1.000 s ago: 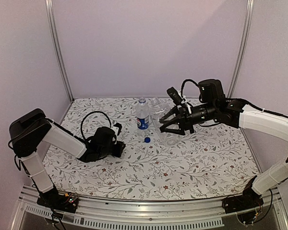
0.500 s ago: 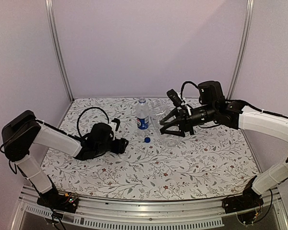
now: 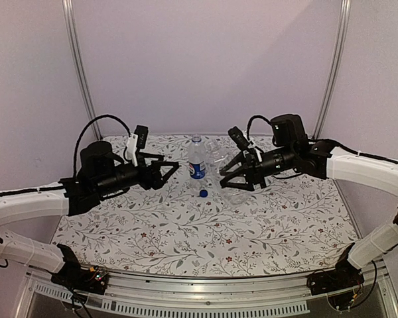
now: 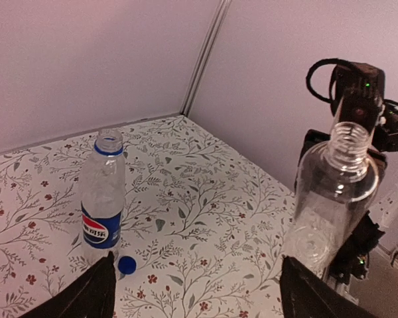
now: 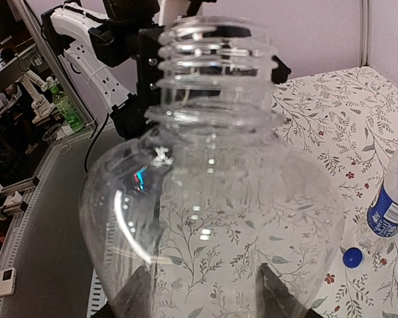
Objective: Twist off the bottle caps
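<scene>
The taller bottle (image 3: 196, 159) with the blue-and-white label stands upright at the back middle of the table, its neck open (image 4: 109, 140). A blue cap (image 3: 203, 194) lies on the cloth just in front of it, also seen from the left wrist (image 4: 127, 265) and the right wrist (image 5: 352, 257). My right gripper (image 3: 229, 177) is shut on the shorter clear bottle (image 5: 212, 199), which is uncapped and leans slightly. My left gripper (image 3: 170, 169) hangs open above the cloth, left of the labelled bottle, with nothing between its fingers (image 4: 93, 295).
A floral cloth (image 3: 205, 232) covers the table. Plain walls close it in on three sides, with metal posts at the back left (image 3: 79, 73) and back right (image 3: 331, 73). The two arms face each other across the bottles.
My left arm has risen off the cloth and swung toward the bottles, and its gripper has opened. The right arm with the clear bottle has barely moved.
</scene>
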Controlling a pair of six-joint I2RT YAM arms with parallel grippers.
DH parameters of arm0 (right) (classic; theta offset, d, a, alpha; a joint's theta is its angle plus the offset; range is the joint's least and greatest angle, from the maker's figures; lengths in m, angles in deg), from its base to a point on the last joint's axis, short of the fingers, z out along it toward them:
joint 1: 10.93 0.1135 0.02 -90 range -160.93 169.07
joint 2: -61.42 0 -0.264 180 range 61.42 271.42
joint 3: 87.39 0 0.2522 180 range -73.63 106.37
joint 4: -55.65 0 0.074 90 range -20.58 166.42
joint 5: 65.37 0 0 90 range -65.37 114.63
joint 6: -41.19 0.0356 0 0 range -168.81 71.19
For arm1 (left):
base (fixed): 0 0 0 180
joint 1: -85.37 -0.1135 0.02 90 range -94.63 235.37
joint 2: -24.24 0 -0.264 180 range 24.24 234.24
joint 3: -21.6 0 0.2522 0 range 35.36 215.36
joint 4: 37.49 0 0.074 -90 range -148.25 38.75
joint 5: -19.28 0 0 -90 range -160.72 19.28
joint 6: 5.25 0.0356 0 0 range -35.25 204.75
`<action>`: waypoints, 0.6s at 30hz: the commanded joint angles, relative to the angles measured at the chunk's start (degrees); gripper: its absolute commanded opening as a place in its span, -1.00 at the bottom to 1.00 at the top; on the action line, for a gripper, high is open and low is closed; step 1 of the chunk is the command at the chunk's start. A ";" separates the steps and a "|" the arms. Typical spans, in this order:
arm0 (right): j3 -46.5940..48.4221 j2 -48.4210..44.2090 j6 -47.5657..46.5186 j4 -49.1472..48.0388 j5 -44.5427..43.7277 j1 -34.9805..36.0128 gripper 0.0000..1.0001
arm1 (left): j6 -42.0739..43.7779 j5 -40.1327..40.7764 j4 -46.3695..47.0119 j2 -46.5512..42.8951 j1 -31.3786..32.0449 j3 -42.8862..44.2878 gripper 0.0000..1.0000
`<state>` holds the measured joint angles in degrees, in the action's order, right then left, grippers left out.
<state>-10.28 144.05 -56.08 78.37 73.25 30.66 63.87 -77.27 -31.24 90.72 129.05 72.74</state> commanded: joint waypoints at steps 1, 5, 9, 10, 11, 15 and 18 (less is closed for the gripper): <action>0.77 1.59 0.07 -1.14 1.48 0.95 0.01 | -1.95 -13.87 -0.70 -2.97 -0.38 4.74 0.69; 2.00 3.30 -0.03 -1.27 2.00 2.42 0.03 | -4.33 -19.45 -2.08 -1.60 -0.35 9.47 0.70; 3.23 5.06 -0.20 -1.19 2.52 3.86 0.06 | -6.35 -23.67 -1.44 0.84 -0.26 12.93 0.71; 3.55 5.52 -0.27 -1.14 2.61 4.12 0.06 | -6.65 -24.49 -1.50 1.49 -0.22 13.83 0.71; 3.86 5.74 -0.29 -1.13 2.66 4.26 0.07 | -6.85 -25.13 -1.67 2.27 -0.18 14.52 0.71; 4.85 6.40 -0.29 -0.96 3.28 4.72 0.07 | -6.94 -26.56 -2.18 4.63 0.20 16.61 0.71; 5.10 6.51 -0.20 -0.87 3.52 4.90 0.07 | -6.72 -27.33 -2.20 6.16 0.57 17.16 0.71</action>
<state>-7.26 150.04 -56.13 78.39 75.09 35.16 57.64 -101.68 -32.51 95.20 129.12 88.22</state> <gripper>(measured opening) 0.533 0.856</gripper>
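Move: The left gripper is empty and open. The open neck of the clear bottle, held in the right gripper, lies about 12 cm to its right, 3 cm back and some 6 cm higher. The Pepsi bottle stands 17 cm ahead and 7 cm right, its middle 14 cm lower; the blue cap lies on the table 13 cm ahead, 10 cm right, 24 cm below. From the right gripper, the left one is 16 cm left and 5 cm ahead, nearly level. Lift the open left gripper about 10 cm while drawing it right and a little back towards the clear bottle's neck; then stop climbing and keep easing right, turning the wrist some 25 degrees clockwise so the fingers face the bottle. Meanwhile keep the right gripper's hold and bring the bottle a few centimetres left, slightly back and down, to meet it. ##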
